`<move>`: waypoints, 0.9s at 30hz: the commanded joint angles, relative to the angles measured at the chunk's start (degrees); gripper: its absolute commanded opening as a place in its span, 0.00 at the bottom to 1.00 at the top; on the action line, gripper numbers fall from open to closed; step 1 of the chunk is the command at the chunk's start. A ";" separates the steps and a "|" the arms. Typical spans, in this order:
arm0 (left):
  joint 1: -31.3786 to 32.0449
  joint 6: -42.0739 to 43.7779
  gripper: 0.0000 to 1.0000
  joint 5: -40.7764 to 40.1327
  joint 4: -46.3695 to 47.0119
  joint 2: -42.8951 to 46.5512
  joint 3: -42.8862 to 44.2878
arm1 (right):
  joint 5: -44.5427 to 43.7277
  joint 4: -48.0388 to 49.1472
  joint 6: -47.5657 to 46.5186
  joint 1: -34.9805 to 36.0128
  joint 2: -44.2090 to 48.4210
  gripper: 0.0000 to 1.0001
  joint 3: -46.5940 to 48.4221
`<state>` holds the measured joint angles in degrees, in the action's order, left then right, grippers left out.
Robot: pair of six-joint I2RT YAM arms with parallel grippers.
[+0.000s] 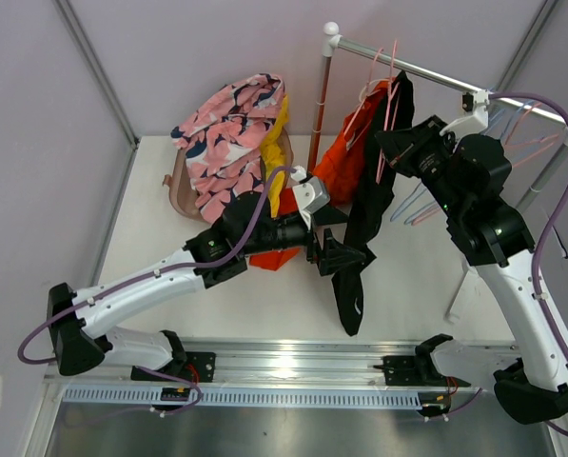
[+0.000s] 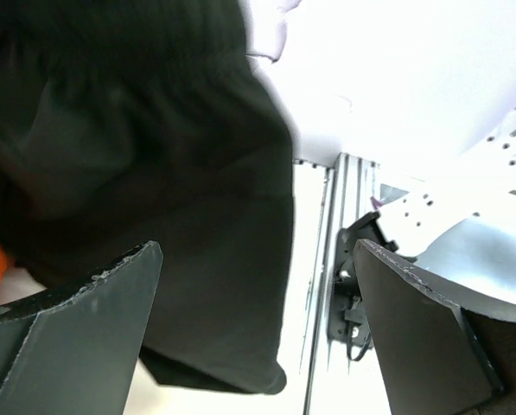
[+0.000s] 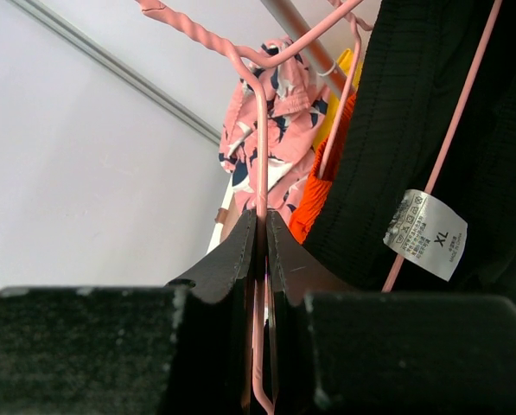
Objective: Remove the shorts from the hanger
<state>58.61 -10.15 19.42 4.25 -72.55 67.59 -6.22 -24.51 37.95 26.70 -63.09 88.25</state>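
Black shorts [image 1: 364,214] hang from a pink hanger [image 1: 390,100] on the rack, their hem hanging above the table. My right gripper [image 1: 390,143] is shut on the pink hanger's wire [image 3: 259,164], beside the black waistband [image 3: 413,112] with its white label [image 3: 426,233]. My left gripper [image 1: 345,255] stands open at the lower part of the black shorts [image 2: 154,173], and the cloth hangs between its fingers [image 2: 76,337] without being pinched. Orange shorts [image 1: 345,157] hang just left of the black ones. Pink patterned shorts [image 1: 231,143] and yellow shorts [image 1: 276,143] lie piled at the back left.
The rack's rail [image 1: 426,71] runs across the back right on a copper post [image 1: 320,105], with several bare hangers [image 1: 512,133] further along it. A brown basket [image 1: 181,190] sits under the pile. A metal track [image 1: 293,367] lines the table's near edge.
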 commanded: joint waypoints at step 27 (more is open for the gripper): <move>3.70 -1.36 0.00 -7.81 7.18 -10.86 3.69 | -5.02 3.95 -0.95 0.11 4.91 0.00 0.96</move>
<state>61.23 -11.03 14.66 10.17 -86.89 71.37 -9.13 -25.12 37.52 26.79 -59.94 87.92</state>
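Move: The black shorts hang off my left fingertips: their middle is about 6 cm to the right, 4 cm farther out and roughly level, with the lower half hanging below my fingers. The orange shorts hang some 12 cm ahead of my left hand and 4 cm to its left, about level with it. My right hand still grips the pink hanger; from it the black shorts' middle lies about 12 cm below, 2 cm back and 1 cm left. After easing back a centimetre or so, I drive my open left hand to the right and down into the hanging lower part of the black shorts, about 6 cm each way, drifting slightly forward, and shut the fingers fully to pinch the cloth. My right hand keeps its hold on the hanger side, stays nearly still, then near the end shifts about 2 cm right, back and up. ##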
